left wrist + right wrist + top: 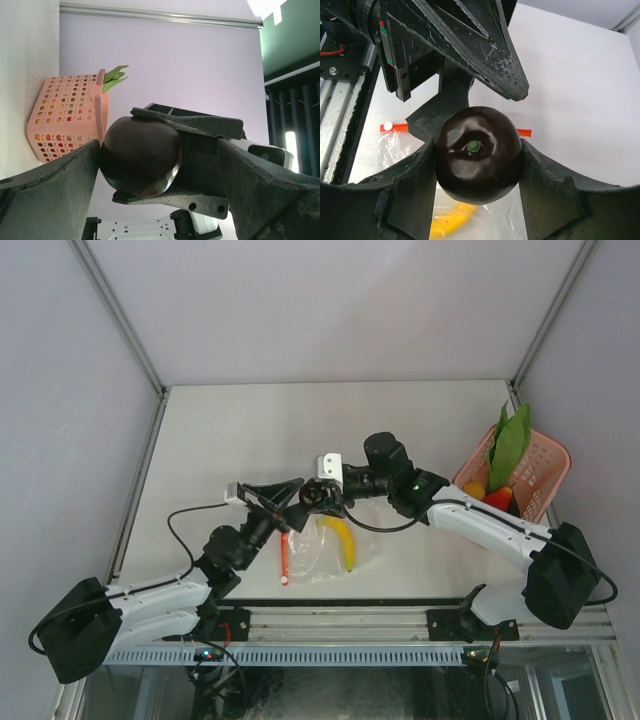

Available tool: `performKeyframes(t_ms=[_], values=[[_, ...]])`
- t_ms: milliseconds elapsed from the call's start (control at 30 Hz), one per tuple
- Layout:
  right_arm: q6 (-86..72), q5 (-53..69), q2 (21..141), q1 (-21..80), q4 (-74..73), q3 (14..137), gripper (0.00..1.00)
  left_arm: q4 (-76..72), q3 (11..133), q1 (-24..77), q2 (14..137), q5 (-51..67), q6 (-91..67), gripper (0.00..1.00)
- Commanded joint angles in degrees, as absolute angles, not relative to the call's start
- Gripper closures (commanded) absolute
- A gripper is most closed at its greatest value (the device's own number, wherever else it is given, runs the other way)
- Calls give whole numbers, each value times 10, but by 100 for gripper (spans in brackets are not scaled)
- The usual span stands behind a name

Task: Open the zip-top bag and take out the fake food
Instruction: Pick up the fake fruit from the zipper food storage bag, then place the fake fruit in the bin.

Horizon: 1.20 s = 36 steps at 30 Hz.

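A dark purple-black ball (479, 161) of the fake food hangs above the table with my right gripper (479, 167) shut on it, a finger pressed on each side. My left gripper (157, 167) is open around the same ball (140, 156): one finger lies against it, the other stands well apart. The two grippers meet nose to nose (305, 498) above the zip-top bag (325, 550). The bag lies flat, its red-orange zipper strip (285, 558) towards the left arm. A yellow banana (345, 540) is inside it.
A pink lattice basket (545, 465) stands at the right edge of the table. It holds a green leafy vegetable (510, 445), a red fruit (498, 500) and an orange one (475, 490). Metal frame posts rise at the back corners.
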State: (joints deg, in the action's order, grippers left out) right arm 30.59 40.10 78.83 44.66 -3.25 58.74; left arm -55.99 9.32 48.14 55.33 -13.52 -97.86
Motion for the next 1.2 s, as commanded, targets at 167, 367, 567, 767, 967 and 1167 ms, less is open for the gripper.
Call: performKeyframes(t_ms=[167,367,567,767,967,1167], values=[[289,469,772,414,-45,605,97,-524,80,483,478,-169,-891,0],[287,515,759,382,-63,612,100,-454,78,483,415,-180,-757,0],[286,555,751,337,-117,638,100,-445,73,480,369,-154,-604,0],[294,588,743,284,-181,667,100,-343,99,456,334,-101,-488,0],[307,610,741,242,-247,693,100,-226,145,428,338,-65,-421,0],[340,601,738,214,-319,723,100,-117,199,409,331,-58,-354,0]])
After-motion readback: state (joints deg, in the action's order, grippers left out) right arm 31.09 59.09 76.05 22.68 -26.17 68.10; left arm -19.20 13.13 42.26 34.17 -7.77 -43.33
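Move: The pink basket, where the dark fruit already in the right fingers is to go, stands about 45 cm to that hand's right, 9 cm ahead, its middle some 11 cm lower; the banana lies 6 cm right, 2 cm back, 20 cm below. The bag's orange zip strip is about 2 cm left of the left hand, 1 cm back, 21 cm down; the dark fruit is 4 cm to its right, level in depth and height. The dark fruit, kept pinched in the right fingers, is carried away from the left gripper towards the basket: slowly at first, then about 10 cm right, swinging forward and rising some 4 cm each. The left hand, already wide open and staying so, backs off 3 cm leftward while rising slightly, then sinks over 6 cm towards the zip strip, rolling nearly 60 degrees, left side up. ##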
